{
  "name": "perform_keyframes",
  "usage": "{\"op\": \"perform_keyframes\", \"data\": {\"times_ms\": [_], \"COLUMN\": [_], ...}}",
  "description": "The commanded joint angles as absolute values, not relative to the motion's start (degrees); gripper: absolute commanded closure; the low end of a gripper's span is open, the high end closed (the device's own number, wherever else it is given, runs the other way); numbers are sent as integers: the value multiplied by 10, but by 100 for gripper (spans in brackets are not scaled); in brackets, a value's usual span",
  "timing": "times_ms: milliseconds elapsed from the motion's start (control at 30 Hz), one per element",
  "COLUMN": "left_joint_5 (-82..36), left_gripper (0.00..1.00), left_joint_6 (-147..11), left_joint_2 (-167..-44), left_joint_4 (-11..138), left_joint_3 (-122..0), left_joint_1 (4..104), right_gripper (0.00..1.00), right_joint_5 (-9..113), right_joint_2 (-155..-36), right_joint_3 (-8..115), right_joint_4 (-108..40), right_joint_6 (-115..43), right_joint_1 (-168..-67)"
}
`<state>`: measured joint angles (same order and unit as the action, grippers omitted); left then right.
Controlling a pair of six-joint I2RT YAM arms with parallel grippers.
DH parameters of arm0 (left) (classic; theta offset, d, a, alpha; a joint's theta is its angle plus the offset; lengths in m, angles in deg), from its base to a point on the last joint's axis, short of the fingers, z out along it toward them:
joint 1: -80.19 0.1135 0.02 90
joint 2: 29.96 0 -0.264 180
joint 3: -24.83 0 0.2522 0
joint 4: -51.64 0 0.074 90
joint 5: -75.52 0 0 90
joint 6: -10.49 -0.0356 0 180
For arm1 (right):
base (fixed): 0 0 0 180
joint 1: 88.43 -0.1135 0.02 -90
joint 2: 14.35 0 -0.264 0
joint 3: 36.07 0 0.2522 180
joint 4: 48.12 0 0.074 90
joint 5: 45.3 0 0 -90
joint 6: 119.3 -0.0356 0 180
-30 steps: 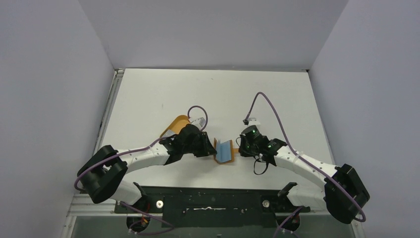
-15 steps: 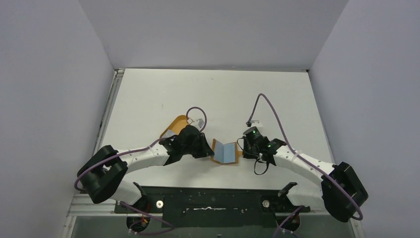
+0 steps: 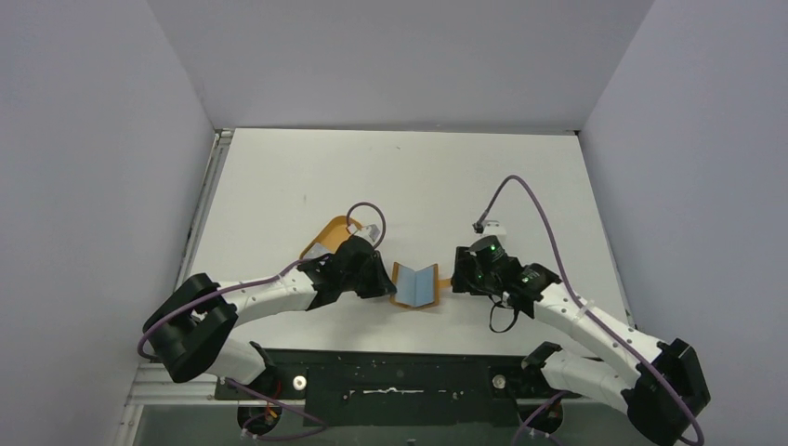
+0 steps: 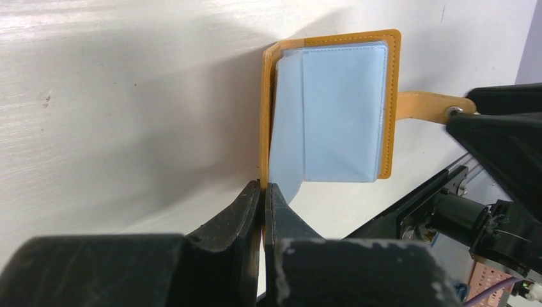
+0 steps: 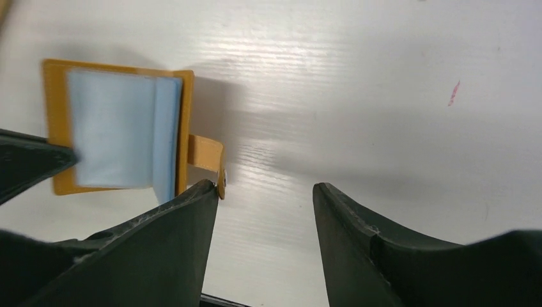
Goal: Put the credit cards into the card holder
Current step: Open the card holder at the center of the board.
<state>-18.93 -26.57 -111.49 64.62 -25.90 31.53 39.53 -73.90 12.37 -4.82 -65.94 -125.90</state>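
The tan-orange card holder lies open on the table between my two grippers, its inside light blue. In the left wrist view the holder shows light blue sheets, and one sticks out past its near edge. I cannot tell card from lining. My left gripper is shut on the holder's left flap. My right gripper is open and empty, and its left finger is next to the snap strap. A pale grey card shows in the tray, partly hidden by my left arm.
An orange oval tray sits behind my left wrist. The black base rail runs along the table's near edge, close below the holder. Grey walls stand at the left, right and back of the white table.
The holder has opened flatter and slid a little left with my left gripper. My right gripper has come off its right edge and drawn back to the right.
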Motion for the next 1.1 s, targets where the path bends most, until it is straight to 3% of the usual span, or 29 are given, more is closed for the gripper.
{"op": "perform_keyframes", "data": {"times_ms": [0,167,467,1067], "left_joint_5": [-175,-171,-162,-164], "left_gripper": [100,100,100,100], "left_joint_6": [-283,-285,-289,-286], "left_joint_2": [-1098,-1100,-1094,-1090], "left_joint_4": [653,675,698,707], "left_joint_3": [-280,-288,-305,-290], "left_joint_1": [312,307,296,292], "right_gripper": [43,44,49,68], "right_joint_5": [395,440,472,480], "right_joint_2": [-685,-691,-811,-1016], "right_joint_3": [184,227,285,223], "right_joint_4": [-36,-40,-113,-215], "right_joint_6": [-644,-639,-651,-687], "right_joint_1": [-1263,-1288,-1387,-1344]}}
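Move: For the right hand, its fingers open, the half-open card holder's middle lies about 11 cm to its left, 1 cm ahead and 3 cm lower. The holder's strap reaches out to the right hand's left finger, its middle some 4 cm left, level fore and aft, 2 cm down. The left hand still pinches the holder's left cover edge; from it the holder's middle is roughly 6 cm to the right, 1 cm ahead, 2 cm lower. Up and to the left in an arc over the strap and right leaf, the right hand rises about 8 cm, travels some 11 cm left in all, then drops steeply onto the inside of the right leaf near the fold. It turns slightly counter-clockwise and partly closes its fingers, their tips pressing the leaf down, while the left hand keeps its pinch on the left cover. ##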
